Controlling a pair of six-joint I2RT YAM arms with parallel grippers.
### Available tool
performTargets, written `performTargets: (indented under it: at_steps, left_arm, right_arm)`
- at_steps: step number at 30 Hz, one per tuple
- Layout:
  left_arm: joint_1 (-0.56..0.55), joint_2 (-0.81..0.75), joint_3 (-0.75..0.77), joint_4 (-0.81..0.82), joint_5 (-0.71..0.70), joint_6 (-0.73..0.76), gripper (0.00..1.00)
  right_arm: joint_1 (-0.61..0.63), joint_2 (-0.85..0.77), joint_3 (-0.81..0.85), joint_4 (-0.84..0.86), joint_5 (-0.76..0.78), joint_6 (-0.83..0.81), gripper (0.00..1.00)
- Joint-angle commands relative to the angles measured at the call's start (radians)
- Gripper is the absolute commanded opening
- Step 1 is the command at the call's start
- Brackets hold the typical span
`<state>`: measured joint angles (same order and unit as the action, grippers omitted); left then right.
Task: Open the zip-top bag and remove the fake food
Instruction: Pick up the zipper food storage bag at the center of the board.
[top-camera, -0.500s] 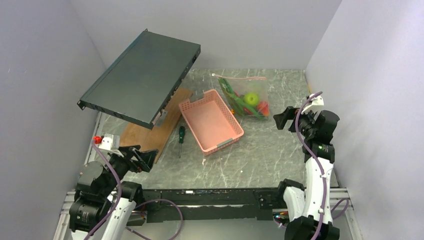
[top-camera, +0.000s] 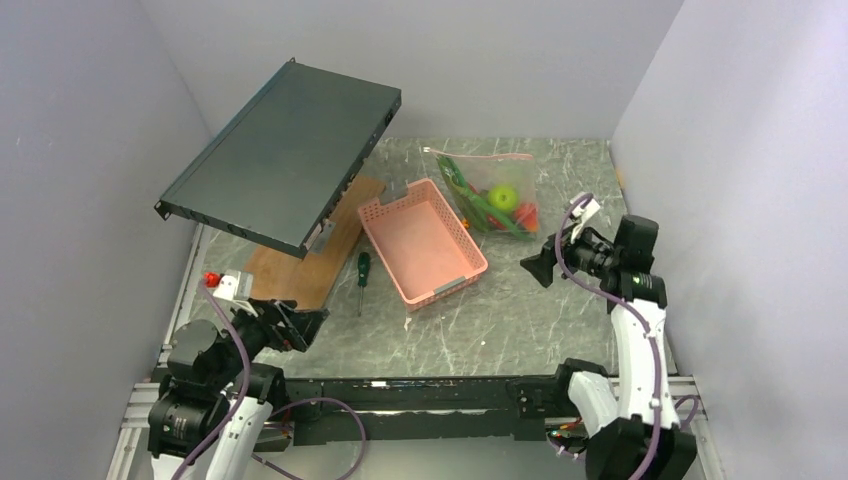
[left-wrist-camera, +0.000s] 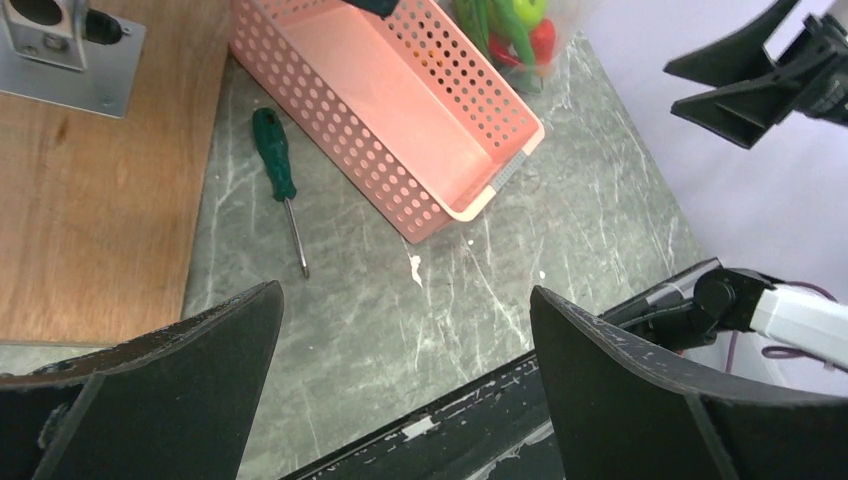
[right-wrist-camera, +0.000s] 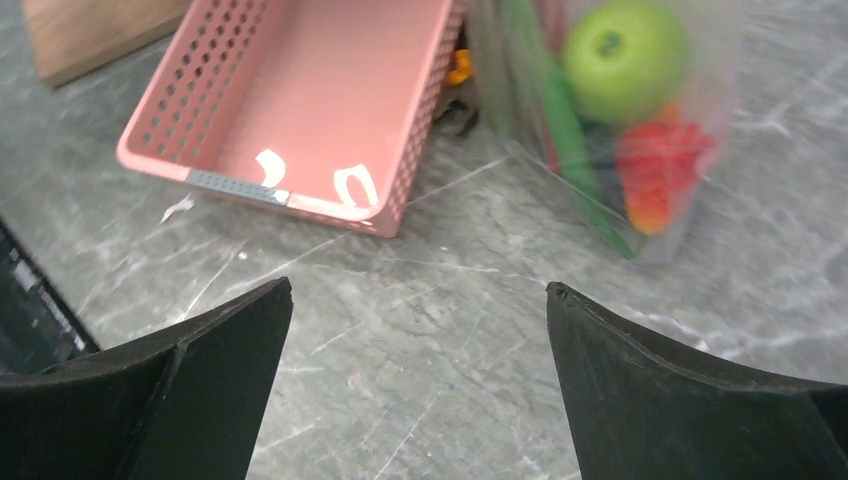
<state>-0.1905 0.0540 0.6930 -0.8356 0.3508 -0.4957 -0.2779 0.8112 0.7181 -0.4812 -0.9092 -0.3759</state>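
The clear zip-top bag (top-camera: 478, 182) lies flat at the back right of the table, its pink zip strip (top-camera: 480, 155) along the far edge. Inside it shows fake food: a lime-green apple (top-camera: 503, 197), long green pods and red pieces. In the right wrist view the bag (right-wrist-camera: 690, 90) and apple (right-wrist-camera: 624, 47) sit just ahead. My right gripper (top-camera: 536, 263) hovers in front of the bag's near corner, open and empty (right-wrist-camera: 418, 285). My left gripper (top-camera: 300, 326) hangs open and empty over the near left of the table (left-wrist-camera: 405, 290).
A pink perforated basket (top-camera: 420, 245) stands left of the bag, touching it. A green-handled screwdriver (top-camera: 362, 272) lies beside a wooden board (top-camera: 300, 265). A dark metal chassis (top-camera: 280, 155) slants above the board. Walls close in on both sides.
My right gripper has swung left and down toward the table in front of the bag. My left gripper has shifted slightly right and down.
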Motion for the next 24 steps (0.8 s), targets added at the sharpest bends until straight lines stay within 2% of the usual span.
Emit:
performTargets:
  at_steps: [1, 8, 14, 18, 24]
  left_arm:
    - [0.0, -0.022, -0.023, 0.025, 0.075, -0.022, 0.99]
    - [0.002, -0.079, -0.067, -0.006, 0.097, -0.032, 0.99]
    - [0.004, -0.156, -0.12, -0.015, 0.112, -0.087, 0.99]
    - [0.006, -0.177, -0.138, -0.016, 0.118, -0.096, 0.99]
    - [0.012, -0.164, -0.151, 0.006, 0.145, -0.091, 0.99]
  right_arm:
    - [0.098, 0.107, 0.16, -0.173, -0.03, -0.26, 1.0]
    - [0.224, 0.27, 0.343, -0.19, 0.076, -0.299, 1.0]
    - [0.208, 0.436, 0.61, -0.287, 0.139, -0.268, 0.99]
    - [0.156, 0.474, 0.648, -0.18, 0.106, -0.19, 0.99]
    - [0.175, 0.645, 0.77, -0.177, 0.056, -0.183, 0.98]
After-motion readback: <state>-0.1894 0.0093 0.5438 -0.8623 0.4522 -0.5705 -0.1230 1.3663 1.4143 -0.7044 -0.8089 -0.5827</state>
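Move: The zip-top bag stands about 24 cm ahead of the open right gripper and 5 cm to its left, its middle some 12 cm lower; the green apple inside the bag is about 24 cm ahead of that gripper and 2 cm left. The pink basket lies roughly 15 cm ahead of the right gripper and 20 cm to its left, 16 cm down. From the left gripper, the bag is about 37 cm ahead, 32 cm to the right and 16 cm down. Swing the right gripper about 4 cm left while turning it some 15 degrees counter-clockwise, then carry it forward about 11 cm and up 8 cm towards the bag, easing back right on the way; keep its fingers wide open and touch nothing. Meanwhile sink the open left gripper about 5 cm, tipping it down slightly. ##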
